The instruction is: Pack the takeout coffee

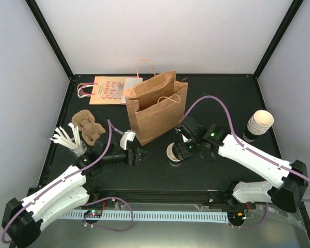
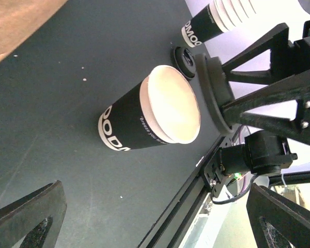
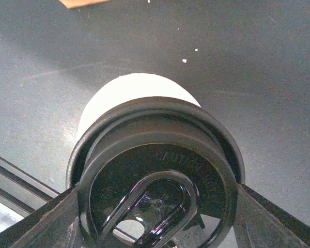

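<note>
The takeout coffee is a black paper cup [image 1: 173, 153] with white lettering and a cream inside. It stands open-topped on the dark table in front of the brown paper bag [image 1: 155, 106]. My right gripper [image 1: 188, 147] is shut on a round black lid [image 2: 214, 93], held tilted at the cup's [image 2: 144, 119] rim on the right. In the right wrist view the lid [image 3: 160, 175] sits between both fingers and covers most of the cream cup mouth [image 3: 139, 88]. I cannot tell if lid and rim touch. My left gripper [image 1: 142, 155] stands open and holds nothing, left of the cup.
A nested stack of cream cups [image 1: 259, 124] stands at the right. Brown pulp trays [image 1: 89, 126] and white sticks [image 1: 67, 139] lie at the left. A flat paper bag with pink lettering [image 1: 111, 90] lies at the back. The table's front rail [image 2: 196, 196] runs close to the cup.
</note>
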Available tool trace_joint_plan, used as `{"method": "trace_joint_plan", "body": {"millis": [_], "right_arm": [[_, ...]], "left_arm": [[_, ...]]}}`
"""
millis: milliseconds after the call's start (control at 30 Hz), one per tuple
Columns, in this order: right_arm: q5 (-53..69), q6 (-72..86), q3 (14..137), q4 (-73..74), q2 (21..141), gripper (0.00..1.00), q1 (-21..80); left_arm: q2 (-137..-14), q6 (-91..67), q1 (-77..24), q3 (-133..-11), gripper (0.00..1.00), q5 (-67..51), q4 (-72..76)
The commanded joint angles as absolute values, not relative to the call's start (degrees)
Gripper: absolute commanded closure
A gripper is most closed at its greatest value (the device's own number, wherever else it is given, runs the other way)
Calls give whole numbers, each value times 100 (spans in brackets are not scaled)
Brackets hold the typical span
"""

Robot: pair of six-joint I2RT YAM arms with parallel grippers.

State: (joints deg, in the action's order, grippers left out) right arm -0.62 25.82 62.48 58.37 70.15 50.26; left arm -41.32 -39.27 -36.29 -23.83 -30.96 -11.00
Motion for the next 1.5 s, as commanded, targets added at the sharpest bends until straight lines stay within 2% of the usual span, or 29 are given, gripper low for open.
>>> {"method": "trace_joint_plan", "body": {"millis": [0,433,1000,1400,1467], "right_arm": [[-681,2674,6485,6125,7280,28,5366],[-1107,2741,6811,6144,7785,28,5647],[-907,2594,6810,5902,8135,28,5738],[-858,2566,6803,5799,8311,28,5763],[-852,2558,6811,5798,8335,28,5774]], "left_arm": [[-4367,-4107,-3863,-2436,2,-2950,-551],[-5119,-4213,-4255,-2657,15,-2848,-70],[-5484,-4209,-4291,-2742,23,-2916,51],[-5717,-4246,-4299,-2716,34,-2979,185],[-5800,-4241,-4298,-2716,40,-2995,186]]}}
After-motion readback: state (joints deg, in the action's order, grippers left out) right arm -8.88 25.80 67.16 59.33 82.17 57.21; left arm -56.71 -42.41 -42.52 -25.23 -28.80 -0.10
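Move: The right hand holds a black lid just off the right side of the open cup. The cup's middle is roughly 3 cm to the left, 1 cm ahead and 8 cm below that hand, with the paper bag about 16 cm ahead and 10 cm left, and the spare lid some 8 cm ahead, 23 cm right and 12 cm down. From the empty left hand, the cup is about 14 cm right, 3 cm ahead and 8 cm lower, and the bag 18 cm ahead and 7 cm right. The right hand keeps its pinch on the lid and eases it about 3 cm down and 2.5 cm left over the cup's mouth, its left side tipping down some 10 degrees so that the fingers point more nearly straight down and the lid comes to touch the rim. Meanwhile the left hand slides about 4 cm right and 2.5 cm down towards the cup's side, its fingers drawing in from wide open to roughly two thirds, still short of the cup. ##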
